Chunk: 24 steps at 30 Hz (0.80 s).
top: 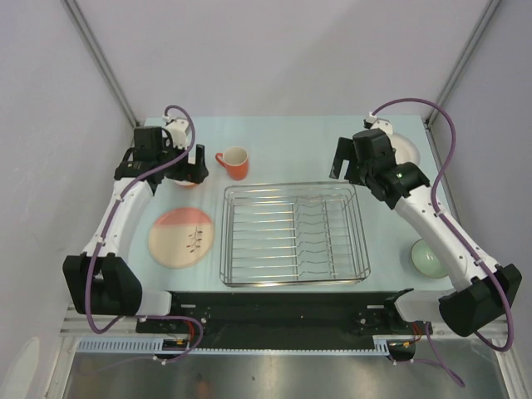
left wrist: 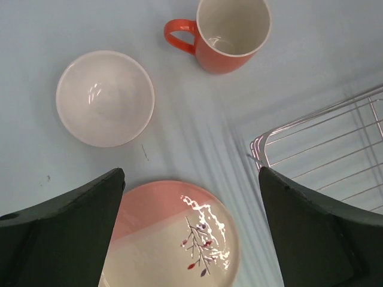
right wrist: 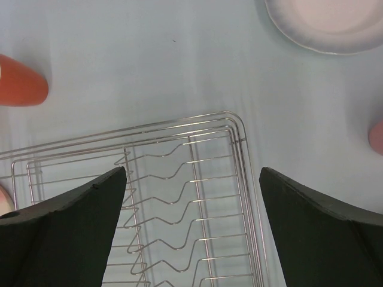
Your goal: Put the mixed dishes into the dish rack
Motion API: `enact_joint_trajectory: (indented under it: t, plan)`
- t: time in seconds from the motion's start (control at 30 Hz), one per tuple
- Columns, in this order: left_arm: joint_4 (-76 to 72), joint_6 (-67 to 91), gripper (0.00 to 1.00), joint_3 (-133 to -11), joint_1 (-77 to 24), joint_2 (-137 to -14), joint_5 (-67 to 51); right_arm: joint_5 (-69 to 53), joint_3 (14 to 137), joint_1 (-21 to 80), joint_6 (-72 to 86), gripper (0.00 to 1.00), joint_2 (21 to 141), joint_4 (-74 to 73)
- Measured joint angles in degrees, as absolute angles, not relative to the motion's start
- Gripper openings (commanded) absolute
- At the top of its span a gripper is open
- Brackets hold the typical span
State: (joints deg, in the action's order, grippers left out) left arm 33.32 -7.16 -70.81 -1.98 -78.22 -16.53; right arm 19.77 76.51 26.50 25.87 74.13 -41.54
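Observation:
The silver wire dish rack (top: 293,233) stands mid-table with nothing in it. An orange mug (top: 233,163) sits upright behind its far left corner. The pink plate with a twig mark (top: 181,238) lies flat to the rack's left. My left gripper (top: 189,166) hangs open above an orange-and-white bowl (left wrist: 105,98), with the pink plate (left wrist: 173,239) showing between its fingers. My right gripper (top: 353,166) is open and empty over the rack's far right corner (right wrist: 236,128). Behind the right arm, a white plate (top: 406,150) partly shows. A pale green bowl (top: 426,257) sits right of the rack.
Grey walls and metal posts close in the table on the left, right and back. A pink edge (right wrist: 377,136), perhaps the tumbler, shows at the right of the right wrist view. The arm bases and a black rail (top: 283,307) line the near edge.

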Motion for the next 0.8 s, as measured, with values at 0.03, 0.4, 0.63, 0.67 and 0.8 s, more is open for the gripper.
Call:
enact_joint_trajectory:
  t: [0.03,0.4,0.63,0.67,0.8]
  plan:
    - [32.9,-7.6,1.0,-70.8,-2.0,-78.5,-16.4,19.6,76.5,26.5,25.9,1.0,74.1,-41.5]
    - [25.1,-11.2,1.0,-68.6,-2.2,-86.4,-9.5,19.7,72.7,26.6,25.9,1.0,71.0,-39.4]
    - [20.7,-14.4,1.0,-68.6,-3.5,-90.0,-4.9,20.3,70.8,26.7,26.2,1.0,69.4,-38.5]
    - [20.4,-14.8,1.0,-68.6,-3.6,-90.7,-4.6,20.3,70.4,26.7,26.4,1.0,69.2,-38.4]
    - [19.1,-16.1,1.0,-68.3,-3.7,-92.6,-3.5,20.8,68.6,26.8,27.0,1.0,68.0,-38.3]
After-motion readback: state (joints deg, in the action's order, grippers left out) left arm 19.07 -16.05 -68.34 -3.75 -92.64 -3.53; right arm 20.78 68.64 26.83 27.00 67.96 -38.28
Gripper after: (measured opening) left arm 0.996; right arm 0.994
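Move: The white bowl lies roughly 11 cm ahead of the left hand and 5 cm to its left, some 17 cm lower. The orange mug stands level with the bowl and about 18 cm to its right. The pink-and-cream plate is about 22 cm nearer the bases than the bowl, and the dish rack's middle is some 9 cm back and 30 cm right of the hand. From the right hand the bowl lies about 50 cm left and 14 cm ahead. The white bowl is what the left hand closes in on, sinking about 8 cm while reaching some 6 cm forward and 3 cm left, empty fingers staying wide open. On the way it rolls about 15 degrees, its left side rising. The still-empty right hand eases about 2 cm back and slightly down and right over the rack's far right part, fingers open. ##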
